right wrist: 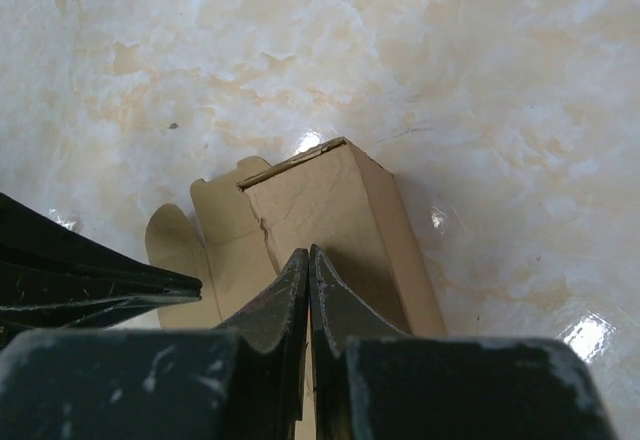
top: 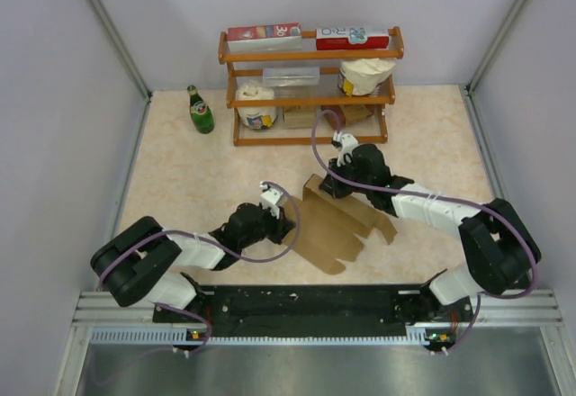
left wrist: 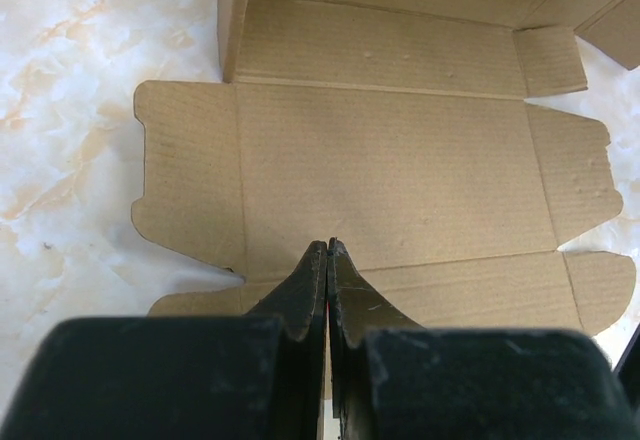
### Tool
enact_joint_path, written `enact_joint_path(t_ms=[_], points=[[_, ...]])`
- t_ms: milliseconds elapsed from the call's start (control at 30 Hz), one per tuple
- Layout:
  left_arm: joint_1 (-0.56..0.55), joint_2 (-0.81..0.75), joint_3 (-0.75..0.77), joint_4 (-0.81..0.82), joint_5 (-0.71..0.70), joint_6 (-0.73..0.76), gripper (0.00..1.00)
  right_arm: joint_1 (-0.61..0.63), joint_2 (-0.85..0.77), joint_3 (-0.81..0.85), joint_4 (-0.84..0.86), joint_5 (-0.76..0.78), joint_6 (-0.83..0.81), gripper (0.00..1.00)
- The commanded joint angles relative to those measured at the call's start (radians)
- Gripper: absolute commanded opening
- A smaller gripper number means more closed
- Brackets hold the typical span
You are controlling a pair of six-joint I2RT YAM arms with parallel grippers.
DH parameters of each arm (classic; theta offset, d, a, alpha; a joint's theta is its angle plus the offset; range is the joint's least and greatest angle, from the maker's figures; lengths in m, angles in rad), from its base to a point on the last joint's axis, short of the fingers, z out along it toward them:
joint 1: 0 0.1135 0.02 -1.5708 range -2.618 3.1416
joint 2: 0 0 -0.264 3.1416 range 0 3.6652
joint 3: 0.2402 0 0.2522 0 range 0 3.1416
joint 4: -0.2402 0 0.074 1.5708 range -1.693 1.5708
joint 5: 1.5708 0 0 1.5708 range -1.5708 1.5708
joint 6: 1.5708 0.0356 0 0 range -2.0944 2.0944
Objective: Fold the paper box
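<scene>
The paper box (top: 337, 220) is a kraft-brown die-cut sheet lying mostly flat in the middle of the table, with one panel raised along its right side. In the left wrist view the sheet (left wrist: 390, 170) lies open under my left gripper (left wrist: 328, 245), which is shut with its tips over the near crease. My left gripper (top: 286, 219) sits at the sheet's left edge. My right gripper (top: 335, 184) is shut at the raised panel. In the right wrist view its tips (right wrist: 308, 252) rest against the folded-up panel (right wrist: 320, 200). I cannot tell whether any card is pinched.
A wooden shelf (top: 310, 54) stands at the back with red-and-white cartons, a clear container and white rolls. A green bottle (top: 200, 111) stands to its left. White walls enclose the marbled table (top: 180, 171). The left gripper's dark fingers (right wrist: 90, 280) show in the right wrist view.
</scene>
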Motion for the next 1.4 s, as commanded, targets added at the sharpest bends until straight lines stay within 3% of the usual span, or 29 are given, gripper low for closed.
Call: enact_joint_path(t_ms=[0, 200, 300, 500, 867, 1367], points=[[-0.003, -0.064, 0.008, 0.022, -0.001, 0.005, 0.0, -0.002, -0.068, 0.034, -0.036, 0.032, -0.02, 0.0], [-0.002, -0.168, 0.083, -0.113, -0.064, 0.033, 0.0, -0.005, -0.189, 0.143, -0.25, 0.185, 0.007, 0.08], [0.0, -0.205, 0.135, -0.188, -0.103, 0.074, 0.0, -0.005, -0.276, 0.141, -0.365, 0.329, 0.055, 0.24], [0.055, -0.188, 0.233, -0.307, -0.11, 0.127, 0.0, -0.011, -0.448, 0.089, -0.661, 0.49, 0.204, 0.43], [0.279, -0.073, 0.313, -0.345, 0.067, 0.058, 0.0, -0.016, -0.636, -0.081, -0.884, 0.506, 0.38, 0.47], [0.307, 0.049, 0.382, -0.353, 0.138, 0.085, 0.0, -0.016, -0.565, -0.116, -0.918, 0.621, 0.403, 0.51]])
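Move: The right hand, shut, rests on the top of the folded long wall near its left end; the box's right end flap lies about 17 cm to its right, 10 cm back and a few centimetres lower. The wall's middle is about 6 cm right and 4 cm back, and the flat base panel's middle about 10 cm straight back and 6 cm lower. The left hand, low at the base panel's left edge, has the standing left end flap about 12 cm ahead, 6 cm to its right and slightly higher. The right hand lifts off the folded wall, rises about 9 cm and arcs some 18 cm right and 11 cm back, sinking again to its starting height as it turns about 40 degrees clockwise and opens halfway, to bring its fingers around the upright right end flap. Meanwhile the left hand, still shut, comes up off the cardboard, hops forward about 10 cm and a little left, and drops back low over the bare table on the outer side of the left end flap, easing to a stop there. ##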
